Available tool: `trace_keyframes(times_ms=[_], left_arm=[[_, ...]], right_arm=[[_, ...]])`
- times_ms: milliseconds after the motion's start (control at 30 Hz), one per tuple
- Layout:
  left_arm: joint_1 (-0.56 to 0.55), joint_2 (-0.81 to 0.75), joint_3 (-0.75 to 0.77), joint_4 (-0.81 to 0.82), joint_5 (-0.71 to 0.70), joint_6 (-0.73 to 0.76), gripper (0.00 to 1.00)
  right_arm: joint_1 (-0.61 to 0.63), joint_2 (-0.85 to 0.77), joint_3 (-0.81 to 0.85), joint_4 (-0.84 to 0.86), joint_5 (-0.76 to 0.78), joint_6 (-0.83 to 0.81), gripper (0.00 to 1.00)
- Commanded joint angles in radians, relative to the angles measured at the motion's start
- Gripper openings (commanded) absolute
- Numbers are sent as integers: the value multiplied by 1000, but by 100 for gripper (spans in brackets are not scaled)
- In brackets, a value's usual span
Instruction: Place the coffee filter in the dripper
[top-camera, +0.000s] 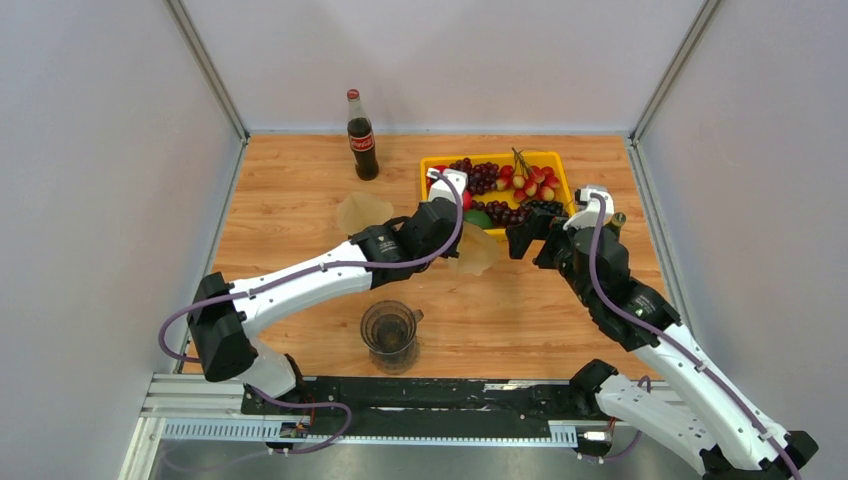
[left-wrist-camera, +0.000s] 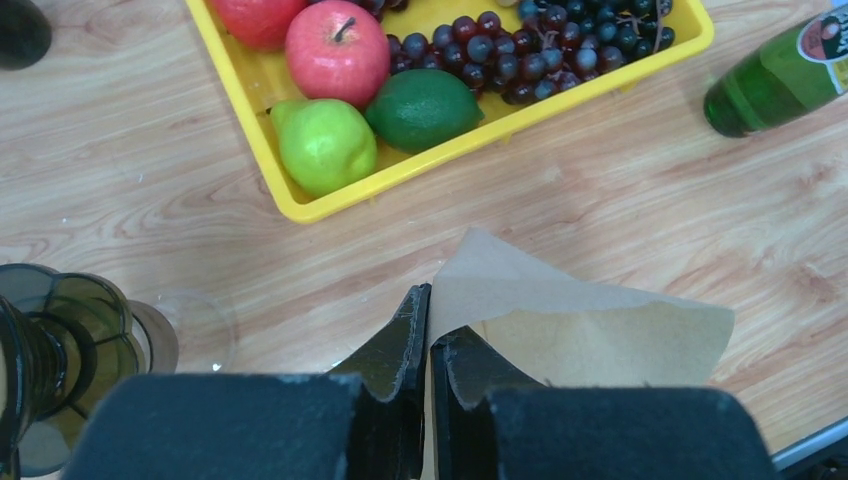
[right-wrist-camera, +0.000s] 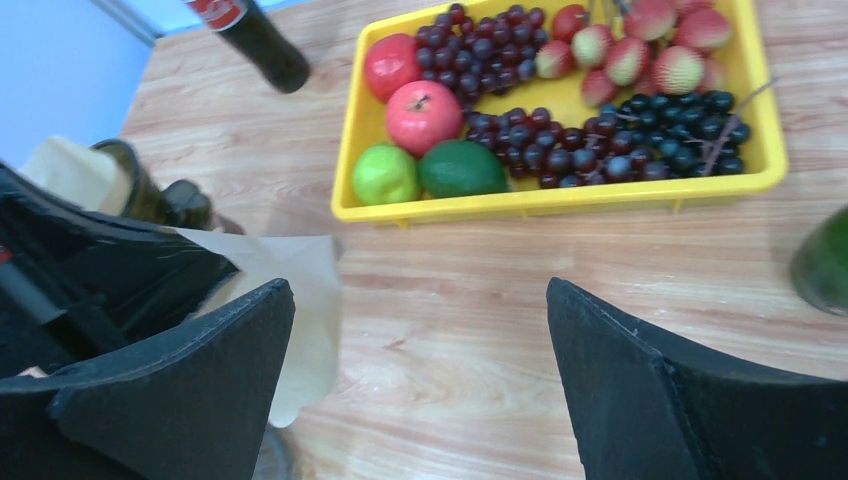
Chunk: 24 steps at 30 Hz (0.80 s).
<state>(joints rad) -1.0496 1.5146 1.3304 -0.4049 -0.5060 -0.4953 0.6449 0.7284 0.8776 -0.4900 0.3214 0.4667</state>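
Note:
The brown paper coffee filter hangs above the middle of the table, and my left gripper is shut on its edge. In the left wrist view the black jaws pinch the filter, which fans out to the right. The dripper, a dark ribbed glass cone with a handle, stands near the table's front edge, below and left of the held filter; it also shows at the left edge of the left wrist view. My right gripper is open just right of the filter, its fingers wide apart over bare wood.
A second filter stands in a dark glass holder behind the left arm. A yellow tray of grapes, apples and limes sits at the back. A cola bottle stands at the back left. A green bottle lies right of the tray.

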Motion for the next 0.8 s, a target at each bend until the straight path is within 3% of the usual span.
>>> trace_keyframes(times_ms=[0,200,400,767], left_arm=[[46,-57,23,-22,64,-29,9],[122,-112,10,-41,280,-57,9],[157,-214,8,-168,349,-83,9],[158,-421,50,-669,367,-108,10]], right_arm=[[-6,2,-27,23,176,41,100],[-31,74,-74,15,213,59,100],[-42,100,-97,15,223,61,100],[-42,82,-129,14,209,53,100]])
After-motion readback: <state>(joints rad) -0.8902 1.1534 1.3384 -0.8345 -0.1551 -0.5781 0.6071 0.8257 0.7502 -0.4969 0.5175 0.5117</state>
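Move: The left gripper already holds the filter. The clear dripper near the table's front edge stands about 14 cm back from it, 13 cm to its left and 10 cm lower. The other dripper, with a filter already in it, is some 18 cm to this hand's left and 4 cm ahead; the fruit tray's middle is roughly 16 cm ahead and 10 cm right. From the right hand, the clear dripper lies about 26 cm left, 11 cm back. Keep the left fingers pinched on the filter; ease it left, lift it about 5 cm, then swing it back and left towards the clear dripper, some 12 cm in all across the table, tipping the hand down about 15 degrees. Sink the empty right gripper some 8 cm, drifting right and turning slightly clockwise, jaws wide open, then let it rest. ##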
